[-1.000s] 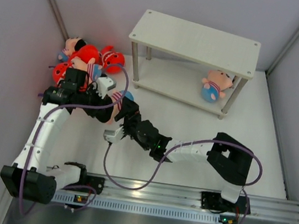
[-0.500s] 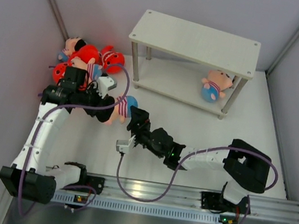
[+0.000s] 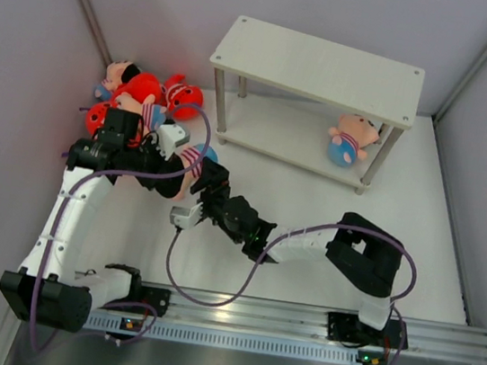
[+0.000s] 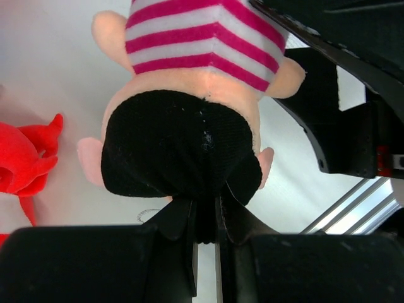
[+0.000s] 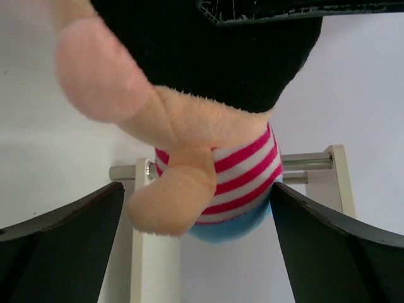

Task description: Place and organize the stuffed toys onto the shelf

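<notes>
My left gripper is shut on the black hair of a striped-shirt doll and holds it up left of the shelf. In the left wrist view the jaws pinch the hair. My right gripper is open, its fingers on either side of the doll's striped body without closing on it. Another doll lies on the shelf's lower tier at the right. Red sharks and a doll are piled at the back left.
The pile of toys lies against the left wall, just behind my left arm. No toy lies on the table under the held doll. The shelf's silver front-left leg is just behind my right gripper.
My right gripper pulled back to the right half a second ago, then came back in around the held doll. My left gripper kept hold of the doll and barely moved.
</notes>
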You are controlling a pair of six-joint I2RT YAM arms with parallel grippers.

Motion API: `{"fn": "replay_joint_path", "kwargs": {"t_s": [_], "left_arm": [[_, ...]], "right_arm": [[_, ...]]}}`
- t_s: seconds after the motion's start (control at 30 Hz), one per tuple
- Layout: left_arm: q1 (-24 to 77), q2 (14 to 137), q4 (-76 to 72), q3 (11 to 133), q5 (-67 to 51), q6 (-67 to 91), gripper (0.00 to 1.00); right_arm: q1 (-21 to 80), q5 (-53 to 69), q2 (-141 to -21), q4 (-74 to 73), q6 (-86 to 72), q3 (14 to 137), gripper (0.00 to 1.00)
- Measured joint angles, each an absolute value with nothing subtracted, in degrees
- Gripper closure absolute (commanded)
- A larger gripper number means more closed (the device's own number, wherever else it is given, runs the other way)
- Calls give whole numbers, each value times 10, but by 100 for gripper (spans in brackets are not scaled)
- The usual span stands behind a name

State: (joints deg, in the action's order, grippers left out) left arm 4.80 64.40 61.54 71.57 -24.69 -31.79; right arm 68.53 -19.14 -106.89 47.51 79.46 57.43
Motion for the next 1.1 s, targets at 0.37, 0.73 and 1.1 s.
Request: {"fn": "replay_joint_path", "kwargs": {"t_s": [0.37, 0.73, 1.1], "left_arm": [[48, 654, 617, 719, -257, -323, 90], [49, 688, 627, 801, -279, -297, 2], [50, 715, 618, 894, -309, -288, 2]], "right_arm": [[670, -187, -1089, 461, 759, 606, 97], [652, -87, -931, 241, 365, 576, 100], [483, 171, -890, 227, -126, 501, 100]]}}
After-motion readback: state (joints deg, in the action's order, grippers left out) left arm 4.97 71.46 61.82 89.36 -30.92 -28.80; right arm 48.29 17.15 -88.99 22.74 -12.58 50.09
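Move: The striped stuffed toy hangs from the left fingers by its black cap, its middle about 3 cm ahead, 3 cm right and 2 cm below. From the open right hand the toy is roughly 2 cm ahead and 3 cm left, level with it. The shelf's near left leg stands some 11 cm ahead of the right hand, 3 cm right and 10 cm lower. A red toy lies about 20 cm ahead of the left hand, 3 cm left and 17 cm lower. Right fingers pinch the toy's arm; left opens, rises 8 cm; right shifts back and rightward, rolling some 95 degrees. ##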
